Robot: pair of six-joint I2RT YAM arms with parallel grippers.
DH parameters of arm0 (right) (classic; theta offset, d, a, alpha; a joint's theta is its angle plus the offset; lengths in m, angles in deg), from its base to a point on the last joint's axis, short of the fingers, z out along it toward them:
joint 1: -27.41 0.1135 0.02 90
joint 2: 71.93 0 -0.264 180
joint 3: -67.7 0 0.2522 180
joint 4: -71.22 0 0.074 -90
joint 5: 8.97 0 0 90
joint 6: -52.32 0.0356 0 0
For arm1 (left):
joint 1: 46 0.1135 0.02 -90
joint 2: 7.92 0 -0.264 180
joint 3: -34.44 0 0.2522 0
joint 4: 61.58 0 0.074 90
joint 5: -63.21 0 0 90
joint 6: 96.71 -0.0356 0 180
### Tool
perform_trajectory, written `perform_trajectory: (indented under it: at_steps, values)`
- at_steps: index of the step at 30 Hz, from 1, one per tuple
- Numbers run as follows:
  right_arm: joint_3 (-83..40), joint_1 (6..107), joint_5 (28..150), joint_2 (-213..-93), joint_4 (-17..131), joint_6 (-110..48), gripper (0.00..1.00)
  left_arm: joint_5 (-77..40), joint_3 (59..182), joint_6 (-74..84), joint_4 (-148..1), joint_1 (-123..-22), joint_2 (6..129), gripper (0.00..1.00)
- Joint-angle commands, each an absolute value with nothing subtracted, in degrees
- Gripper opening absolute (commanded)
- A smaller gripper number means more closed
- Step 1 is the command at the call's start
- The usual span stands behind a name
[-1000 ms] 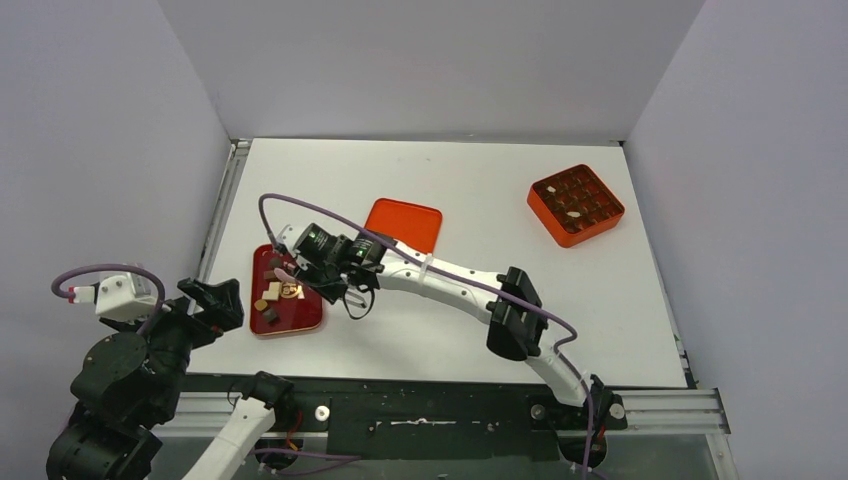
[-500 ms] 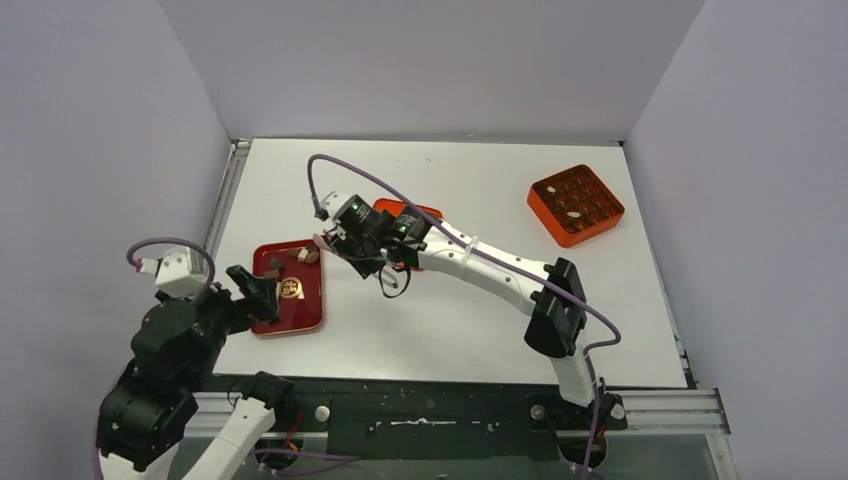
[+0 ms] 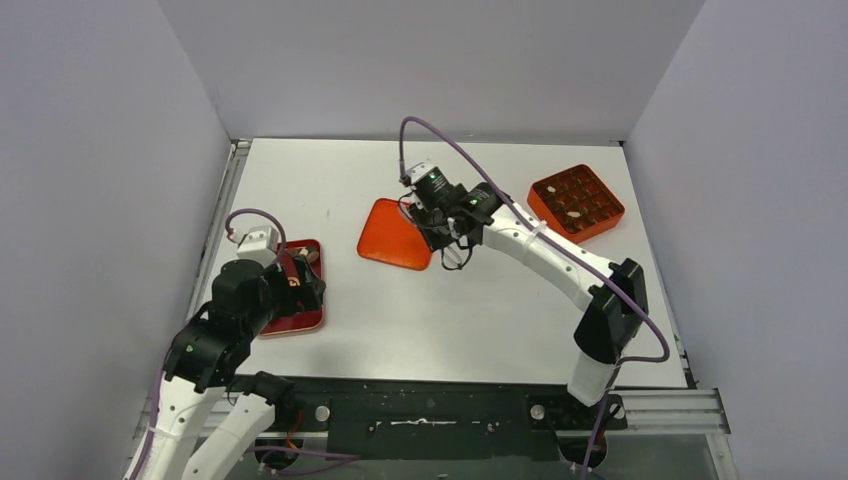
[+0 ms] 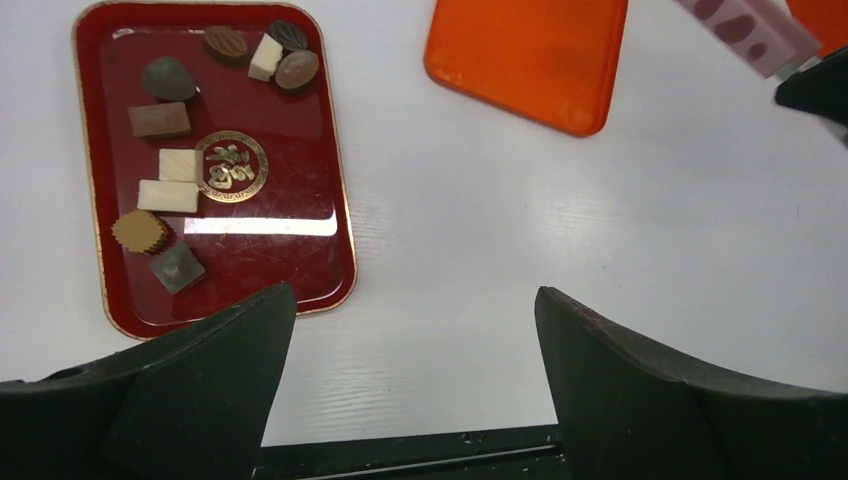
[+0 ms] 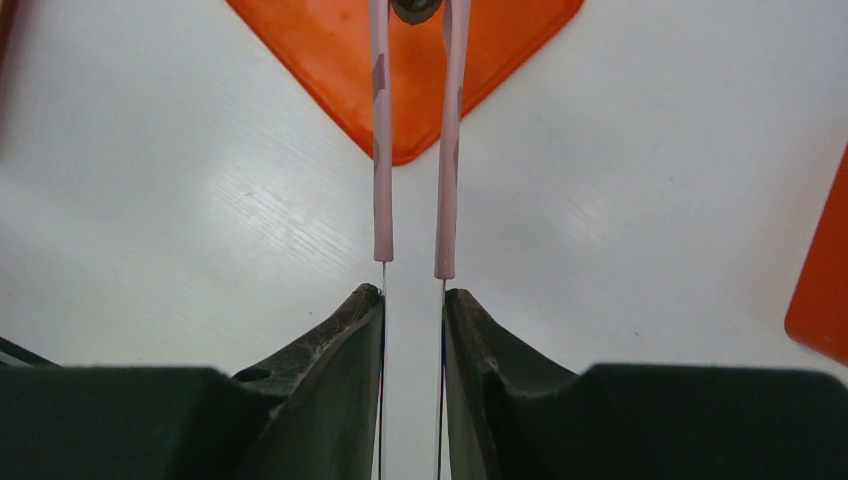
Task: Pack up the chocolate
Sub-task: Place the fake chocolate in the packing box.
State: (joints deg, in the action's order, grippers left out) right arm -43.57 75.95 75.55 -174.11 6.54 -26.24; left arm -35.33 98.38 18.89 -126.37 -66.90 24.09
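Several chocolate pieces (image 4: 168, 78), dark brown and cream, lie on a red tray (image 4: 270, 160) at the left of the table. My right gripper (image 5: 412, 295) is shut on the pink tongs (image 5: 380, 150). The tong tips pinch a small dark chocolate piece (image 5: 415, 8) over the flat orange lid (image 5: 330, 60). In the top view that gripper (image 3: 440, 215) hangs between the lid (image 3: 392, 235) and the orange compartment box (image 3: 575, 205), which holds a few pieces. My left gripper (image 4: 410, 300) stands open over bare table, just right of the tray's near corner.
The box's edge (image 5: 825, 290) shows at the right of the right wrist view. The tongs (image 4: 745, 30) also cross the top right corner of the left wrist view. Grey walls enclose the table on three sides.
The right arm has carried the tongs from the red tray back and to the right, past the lid. The left arm has swung in from the left edge to the tray.
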Motion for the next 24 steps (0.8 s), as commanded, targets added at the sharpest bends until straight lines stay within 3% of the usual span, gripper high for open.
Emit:
perform_trajectory:
  at_steps: [1,12,24]
  values:
    - [-40.09,70.35,73.34,-167.88,5.57,-24.94,0.24,-30.85,94.82,15.90,-117.91,-66.83,24.42,0.89]
    - [-36.88,51.08,71.95,-159.68,-3.07,-26.89,0.26,-27.93,89.32,13.89,-115.73,-66.87,22.09,0.89]
    - [-38.48,34.25,73.82,-159.41,-12.87,-27.26,0.29,-28.71,89.92,12.65,-116.27,-66.83,19.95,0.90]
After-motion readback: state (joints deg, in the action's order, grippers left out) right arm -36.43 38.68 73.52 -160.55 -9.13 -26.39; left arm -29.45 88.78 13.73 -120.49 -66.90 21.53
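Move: The right hand holds tongs with the dark chocolate in their tips. The packing box lies about 35 cm to its right, roughly 18 cm farther out and 16 cm below. The orange lid is some 12 cm ahead, 6 cm left and 17 cm below; the red tray is about level with it, 30 cm to its left and 17 cm below. From the left hand the packing box is roughly 29 cm ahead, 55 cm right and 19 cm below. Still pinching the tongs, with the dark chocolate between their pink heads, the right hand sweeps fast to its right, about 27 cm, away from the orange lid and towards the packing box's near corner, slowing at the end and swinging some 40 degrees clockwise. The left hand, open and empty, sinks about 4 cm beside the red tray. ##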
